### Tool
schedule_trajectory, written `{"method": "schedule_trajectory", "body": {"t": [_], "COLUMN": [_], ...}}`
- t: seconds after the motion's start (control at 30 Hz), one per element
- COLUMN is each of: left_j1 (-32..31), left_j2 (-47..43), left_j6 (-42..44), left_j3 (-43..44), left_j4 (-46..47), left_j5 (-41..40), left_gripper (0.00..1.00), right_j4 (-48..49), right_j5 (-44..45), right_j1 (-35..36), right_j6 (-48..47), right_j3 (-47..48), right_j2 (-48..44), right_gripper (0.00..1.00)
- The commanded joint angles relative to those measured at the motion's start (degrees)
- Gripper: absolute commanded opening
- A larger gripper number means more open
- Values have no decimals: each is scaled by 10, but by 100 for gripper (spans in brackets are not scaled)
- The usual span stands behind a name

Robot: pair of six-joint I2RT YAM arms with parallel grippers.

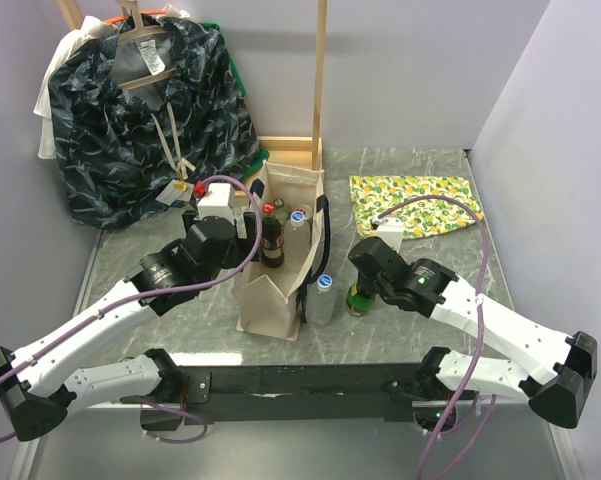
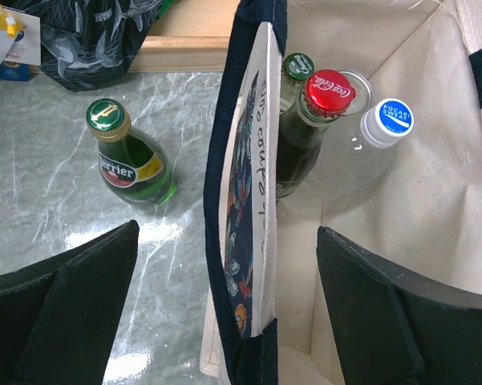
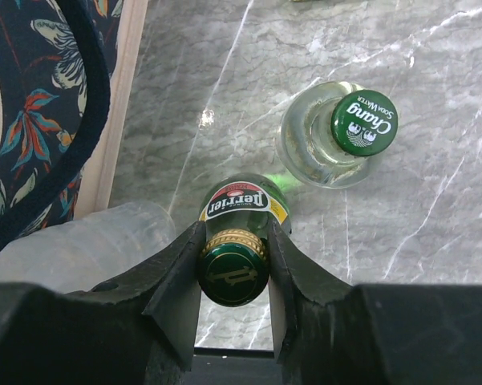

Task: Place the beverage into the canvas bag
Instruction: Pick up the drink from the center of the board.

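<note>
The beige canvas bag (image 1: 272,300) stands open at the table's middle, with a Coca-Cola bottle (image 2: 317,108) and a Pocari Sweat bottle (image 2: 377,132) inside it. To its right a green Perrier bottle (image 3: 245,200) stands upright on the table. My right gripper (image 3: 234,233) is shut on that bottle's neck just under the cap, with both fingers touching it; in the top view the right gripper (image 1: 365,283) sits over the bottle (image 1: 357,300). My left gripper (image 2: 226,233) is open and straddles the bag's left wall (image 2: 245,192), holding nothing.
A clear Chang bottle (image 3: 337,136) stands just beyond the held one. A clear blue-capped bottle (image 1: 322,298) stands by the bag's right side. Another Perrier bottle (image 2: 128,156) stands left of the bag. A dark patterned garment (image 1: 145,110) hangs back left; a lemon-print cloth (image 1: 415,200) lies back right.
</note>
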Motion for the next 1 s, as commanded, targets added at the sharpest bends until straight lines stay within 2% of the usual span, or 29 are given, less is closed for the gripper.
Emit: {"method": "schedule_trajectory", "body": {"t": [0.0, 0.43, 0.73, 0.83, 0.87, 0.97], "left_j1": [3, 4, 3, 3, 3, 3], "left_j2": [-6, -20, -16, -8, -6, -4], "left_j6": [1, -3, 10, 14, 13, 12], "left_j3": [0, -7, -11, -8, -6, -2], "left_j4": [19, 3, 5, 5, 0, -2], "left_j5": [6, 15, 53, 66, 68, 72], "left_gripper": [96, 99, 68, 53, 44, 32], "right_j4": [20, 44, 40, 39, 38, 36], "right_j5": [9, 17, 31, 34, 34, 37], "right_j1": [-2, -2, -3, -3, -2, -2], "right_j6": [9, -12, -19, -20, -20, -23], "right_j3": [3, 18, 39, 42, 43, 47], "right_j2": [-8, -30, -40, -41, -41, -45], "right_gripper": [0, 0, 0, 0, 0, 0]}}
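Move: The near part of the canvas bag's left rim is between my left hand's open fingers, about 1 cm back, right and down. The Coke bottle inside is some 6 cm ahead and 5 right; the outer Perrier is about 6 ahead and 6 left. My right hand already holds a Perrier by its neck; from it the bag is 6 cm ahead and 17 left, the clear water bottle 8 left and 1 back, the Chang bottle 6 ahead and 6 right. With my left hand I wait, then ease about 1 cm each back, right and down onto the bag's left rim, turning some 5 degrees clockwise, and close the fingers from wide open to under half, one on either side of the wall. My right hand keeps its grip on the Perrier neck and only starts upward, about half a centimetre. ##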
